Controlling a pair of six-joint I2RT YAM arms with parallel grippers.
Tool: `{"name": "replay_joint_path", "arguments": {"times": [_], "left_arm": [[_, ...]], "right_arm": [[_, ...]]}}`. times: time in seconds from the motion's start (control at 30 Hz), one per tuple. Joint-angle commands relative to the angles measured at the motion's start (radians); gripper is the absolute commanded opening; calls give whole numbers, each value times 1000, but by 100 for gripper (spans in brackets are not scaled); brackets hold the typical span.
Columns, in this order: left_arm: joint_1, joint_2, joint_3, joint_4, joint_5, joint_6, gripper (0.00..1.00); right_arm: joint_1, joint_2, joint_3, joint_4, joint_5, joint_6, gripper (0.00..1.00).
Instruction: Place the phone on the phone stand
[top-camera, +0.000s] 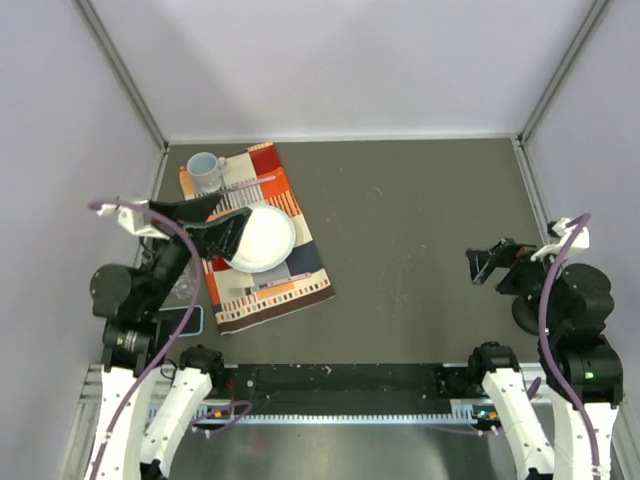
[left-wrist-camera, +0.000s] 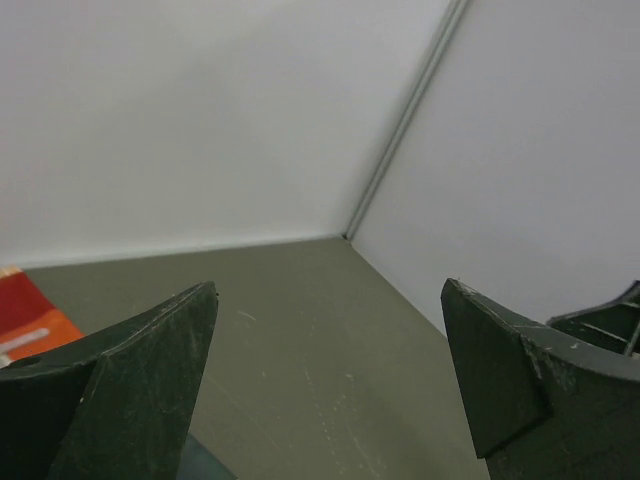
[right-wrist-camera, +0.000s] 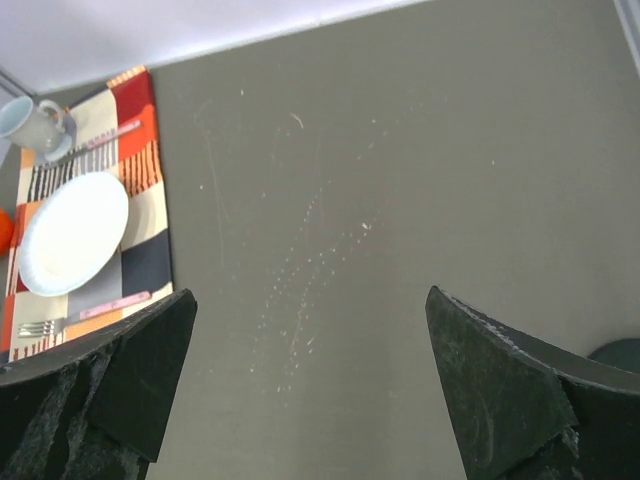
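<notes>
The phone (top-camera: 181, 321), dark with a light blue edge, lies flat at the table's near left, partly under the left arm. A black round base that looks like the phone stand (top-camera: 522, 312) sits at the right beside the right arm, which partly hides it; its rim (right-wrist-camera: 618, 352) shows at the right wrist view's lower right edge. My left gripper (top-camera: 213, 224) hovers open over the placemat and plate, well beyond the phone. My right gripper (top-camera: 486, 263) is open above bare table, left of the stand. In both wrist views the jaws stand wide with nothing between them.
A striped orange, red and navy placemat (top-camera: 300, 270) at the back left carries a white plate (top-camera: 270, 240), a pale blue mug (top-camera: 205, 170) and cutlery (right-wrist-camera: 110, 303). A clear glass (top-camera: 181, 289) stands near the left arm. Walls close in the table on three sides.
</notes>
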Motion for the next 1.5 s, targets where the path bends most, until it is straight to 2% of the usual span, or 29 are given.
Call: {"name": "replay_joint_path", "arguments": {"times": [0.0, 0.23, 0.33, 0.37, 0.43, 0.57, 0.63, 0.7, 0.73, 0.77, 0.9, 1.0, 1.13, 1.17, 1.23, 1.37, 1.47], "left_arm": [[5, 114, -13, 139, 190, -84, 99], [-21, 321, -16, 156, 426, -135, 98], [-66, 355, -42, 158, 443, -107, 99], [-84, 360, -47, 156, 445, -89, 99], [-142, 372, -38, 132, 434, -3, 99], [-250, 418, 22, -17, 348, 177, 99], [-288, 435, 44, -74, 334, 200, 99], [-325, 435, 44, -75, 340, 214, 99], [-362, 432, 42, -77, 340, 232, 99], [-377, 433, 41, -83, 348, 240, 99], [-439, 459, 21, -94, 339, 252, 99], [-466, 496, 22, -104, 359, 254, 99], [-494, 536, 56, -115, 383, 223, 98], [-500, 538, 64, -114, 394, 215, 99], [-518, 544, 90, -114, 414, 201, 98], [-541, 536, 119, -112, 440, 209, 98], [-557, 533, 110, -123, 402, 246, 98]], "right_arm": [[6, 22, -50, 11, -26, 16, 99], [8, 146, -84, 40, -1, 54, 99], [6, 213, -70, 46, 114, 69, 99], [6, 236, -49, 40, 257, 78, 99], [8, 299, -26, 23, 376, 101, 99], [0, 394, 45, -14, 742, 132, 99], [-62, 428, 55, -17, 832, 124, 99], [-165, 473, 66, -17, 784, 127, 99], [-292, 482, 65, -16, 749, 134, 99], [-331, 494, 63, -17, 719, 137, 99], [-363, 494, 74, -11, 817, 140, 99], [-451, 476, 54, -9, 751, 172, 99], [-503, 468, -16, 27, 698, 186, 90], [-508, 473, -17, 29, 681, 187, 84], [-526, 487, -15, 29, 668, 192, 78], [-528, 488, -50, 30, 658, 195, 78], [-538, 476, -67, 34, 678, 201, 77]]}}
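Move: The phone stand, at about its mid-height, is some 22 cm to the right hand's right, about 1 cm farther out and 20 cm lower; the side rail runs roughly 9 cm beyond the stand. From the left hand the phone lies about 22 cm left, 2 cm back and 45 cm below. At that same depth, the pink-handled fork is straight across and 7 cm ahead of this hand, and the plate 19 cm ahead and 3 cm left. Down and slightly forward at first, then sweeping about 21 cm right and drawing back, the right hand comes over the stand, turning clockwise some 70 degrees and tipping down; its fingers close about a fifth around the stand's upper arm, contact unclear. The open left hand goes right and down, away from the phone, first forward, then back, also turning clockwise. ##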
